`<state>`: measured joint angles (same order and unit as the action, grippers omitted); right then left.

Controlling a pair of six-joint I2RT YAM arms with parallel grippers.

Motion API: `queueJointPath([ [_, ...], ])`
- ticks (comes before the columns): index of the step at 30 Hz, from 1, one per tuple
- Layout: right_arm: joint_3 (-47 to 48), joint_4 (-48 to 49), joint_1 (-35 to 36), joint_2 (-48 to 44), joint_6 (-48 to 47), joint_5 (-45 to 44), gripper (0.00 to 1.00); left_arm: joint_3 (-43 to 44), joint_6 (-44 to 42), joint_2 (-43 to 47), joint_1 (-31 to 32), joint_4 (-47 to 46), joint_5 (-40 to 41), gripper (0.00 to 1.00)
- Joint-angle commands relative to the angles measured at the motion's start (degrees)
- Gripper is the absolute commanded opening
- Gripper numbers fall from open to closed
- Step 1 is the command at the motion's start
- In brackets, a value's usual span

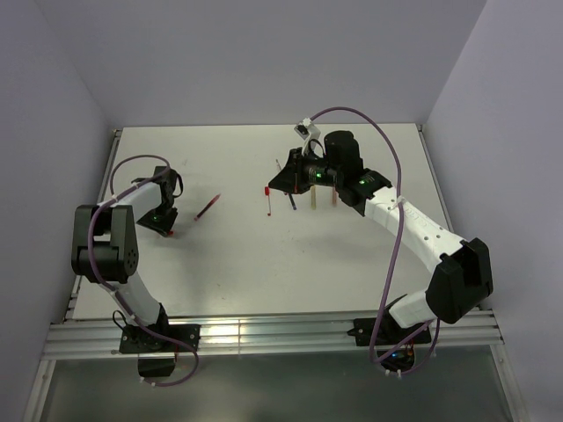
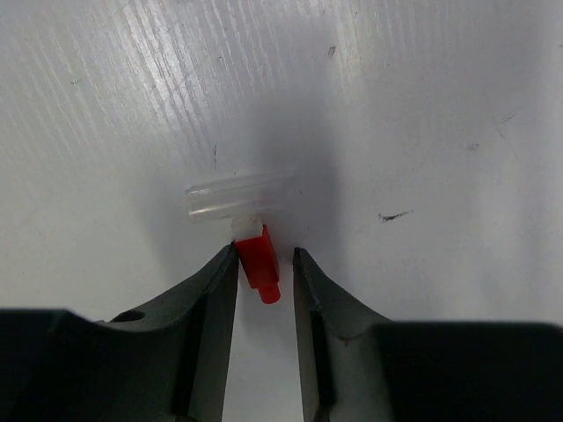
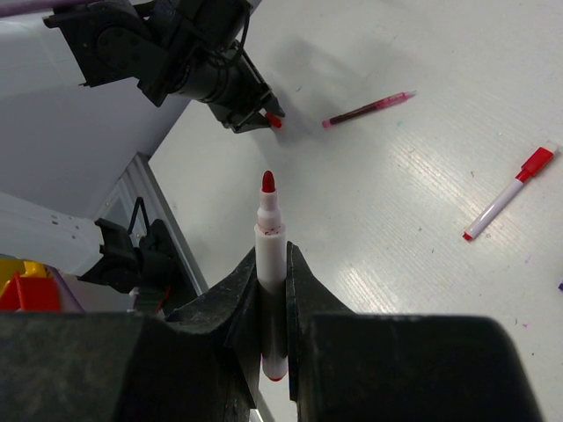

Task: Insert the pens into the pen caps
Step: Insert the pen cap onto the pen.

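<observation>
A small red pen cap lies on the white table between my left gripper's fingertips. The left finger touches it and a gap shows on the right side, so the jaws stand open. A pale clear cap lies crosswise just beyond it. From above, the left gripper sits at the table's left. My right gripper is shut on a white pen whose bare red tip points toward the left arm. It hovers at centre back. A dark red pen lies between the arms.
A white pen with a red cap lies below the right gripper, also seen in the right wrist view. A few more pens lie under the right arm. White walls enclose the table; a metal rail runs along its near edge.
</observation>
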<state>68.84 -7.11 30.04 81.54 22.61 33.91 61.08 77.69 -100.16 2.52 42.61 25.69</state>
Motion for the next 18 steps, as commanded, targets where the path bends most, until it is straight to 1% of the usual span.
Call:
queueJointPath([
  [1, -0.5, 1.6, -0.4, -1.7, -1.0, 0.6, 0.00, 1.5, 1.2, -1.0, -0.2, -1.1, -1.3, 0.34],
  [4, -0.5, 1.9, -0.4, -1.6, -0.9, 1.2, 0.00, 1.3, 1.4, -1.0, -0.2, -1.0, -1.4, 0.33],
  [7, -0.5, 1.8, -0.5, -1.4, -0.9, 1.3, 0.00, 0.7, 1.1, -1.0, -0.2, -1.6, -2.0, 0.29],
  [10, -0.4, 1.7, -0.4, -1.2, -0.9, 1.3, 0.00, -0.2, 0.9, -1.3, -0.2, -2.2, -2.9, 0.20],
  [11, -0.4, 1.6, -0.4, -1.2, -1.1, 1.3, 0.00, -0.3, 0.8, -1.4, -0.2, -2.4, -3.3, 0.14],
  [15, -0.3, 1.5, -0.4, -1.1, -1.2, 1.4, 0.00, -0.9, 0.1, -1.5, -0.2, -3.2, -5.0, 0.00],
  [18, -0.1, 1.2, -0.4, -1.0, -1.3, 1.3, 0.00, -1.0, -0.3, -1.4, -0.2, -3.5, -5.7, 0.00],
])
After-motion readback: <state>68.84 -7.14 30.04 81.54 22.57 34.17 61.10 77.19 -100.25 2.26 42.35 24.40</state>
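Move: The red pen cap lies on the table right between the left hand's open fingertips, nearer the rear one. A short clear tube lies about 3 cm to this hand's left and 1 cm back; the red pen is some 8 cm ahead and 11 cm to the right, all at about fingertip height. From the right hand, that cap is about 31 cm left, 2 cm ahead and 26 cm below. The left fingers close on the red cap and pinch it by its sides, front and back, gripping more firmly as they meet it. The hand stays down at the table, pointing steeply downward, with barely any drift or turn. The right hand stays still and keeps its hold on the uncapped red-tipped pen. ##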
